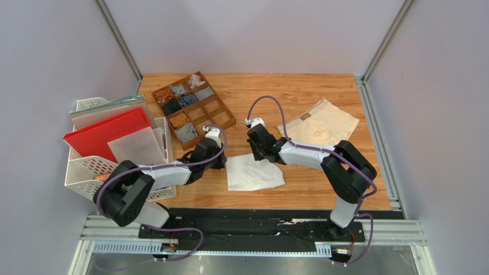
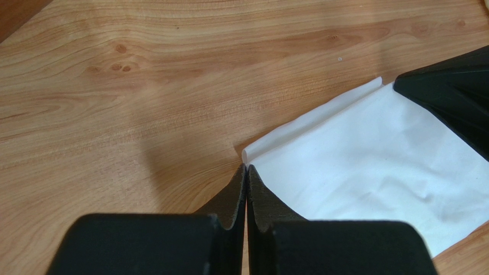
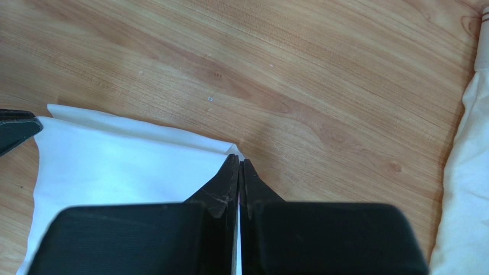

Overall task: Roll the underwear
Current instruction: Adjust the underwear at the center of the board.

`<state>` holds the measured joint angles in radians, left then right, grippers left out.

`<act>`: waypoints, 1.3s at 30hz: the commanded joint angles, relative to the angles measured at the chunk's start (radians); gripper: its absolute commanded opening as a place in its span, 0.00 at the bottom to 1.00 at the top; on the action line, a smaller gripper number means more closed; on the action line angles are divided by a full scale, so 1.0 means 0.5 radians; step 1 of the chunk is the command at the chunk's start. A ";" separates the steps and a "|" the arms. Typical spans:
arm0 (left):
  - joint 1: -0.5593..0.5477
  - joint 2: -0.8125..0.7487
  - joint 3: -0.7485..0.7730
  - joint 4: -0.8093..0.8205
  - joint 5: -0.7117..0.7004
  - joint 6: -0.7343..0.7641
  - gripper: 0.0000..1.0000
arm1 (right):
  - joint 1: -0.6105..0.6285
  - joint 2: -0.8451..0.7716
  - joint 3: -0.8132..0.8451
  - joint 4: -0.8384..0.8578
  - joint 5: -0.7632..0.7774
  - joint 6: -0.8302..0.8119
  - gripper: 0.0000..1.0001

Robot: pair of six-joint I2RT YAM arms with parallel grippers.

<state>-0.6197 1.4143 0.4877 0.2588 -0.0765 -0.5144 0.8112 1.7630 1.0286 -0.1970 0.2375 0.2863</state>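
Note:
The white underwear [image 1: 255, 175] lies folded flat on the wooden table between the two arms, its far edge turned over into a narrow lip [image 2: 310, 117]. My left gripper [image 1: 222, 162] [image 2: 246, 168] is shut, with its tips touching the far-left corner of that lip. My right gripper [image 1: 268, 160] [image 3: 239, 162] is shut at the far-right corner [image 3: 232, 150], its fingers lying over the cloth. The frames do not show whether either gripper pinches fabric. The cream underwear [image 1: 321, 123] [image 3: 468, 189] lies spread out at the back right, apart from both grippers.
A brown divided tray [image 1: 221, 112] with small rolled garments stands at the back left. At the table's left edge, a white plastic basket [image 1: 80, 172] holds a red folder [image 1: 103, 134] and sheets. Metal frame rails run along the table's right side [image 1: 376, 126].

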 commanded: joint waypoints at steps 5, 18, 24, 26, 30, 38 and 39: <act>0.012 0.055 0.117 0.087 0.030 0.059 0.00 | 0.013 -0.059 0.032 0.050 0.086 -0.005 0.00; 0.031 0.169 0.209 0.056 0.000 0.072 0.00 | 0.010 -0.025 0.056 0.041 0.114 0.001 0.00; 0.034 0.172 0.218 0.038 -0.022 0.053 0.00 | 0.007 0.002 0.075 0.032 0.108 -0.005 0.00; 0.034 0.175 0.221 0.028 -0.031 0.047 0.00 | 0.004 0.011 0.081 0.035 0.111 0.001 0.00; 0.034 0.153 0.249 -0.017 -0.037 0.038 0.00 | 0.004 0.021 0.112 0.011 0.099 -0.005 0.05; 0.034 -0.052 0.362 -0.201 -0.016 0.096 0.57 | 0.001 -0.129 0.241 -0.213 0.114 -0.085 0.42; 0.034 -0.079 0.371 -0.229 -0.016 0.105 0.59 | 0.001 -0.206 0.238 -0.238 0.129 -0.082 0.43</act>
<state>-0.6060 1.4586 0.6155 0.1787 -0.0841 -0.4877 0.8108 1.7603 1.1072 -0.2577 0.2707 0.2653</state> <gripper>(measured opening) 0.557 0.413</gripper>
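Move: The white underwear is spread with its middle about 5 cm back and 9 cm to the right of the left hand, and about 6 cm back and 1 cm to the left of the right hand, barely below either one. The wooden tray stands roughly 17 cm ahead and 10 cm to the left of the left hand. The cream shorts lie some 12 cm ahead and 21 cm to the right of the right hand. The underwear's far-left corner, where the left hand's shut fingertips already are, is worked forward about 2 cm and slightly right, while the right hand stays almost still with its shut tips at the other end of that far edge. Then both grippers open about halfway, come free of the cloth and rise some 2 cm, the right also drifting about 1 cm forward. ##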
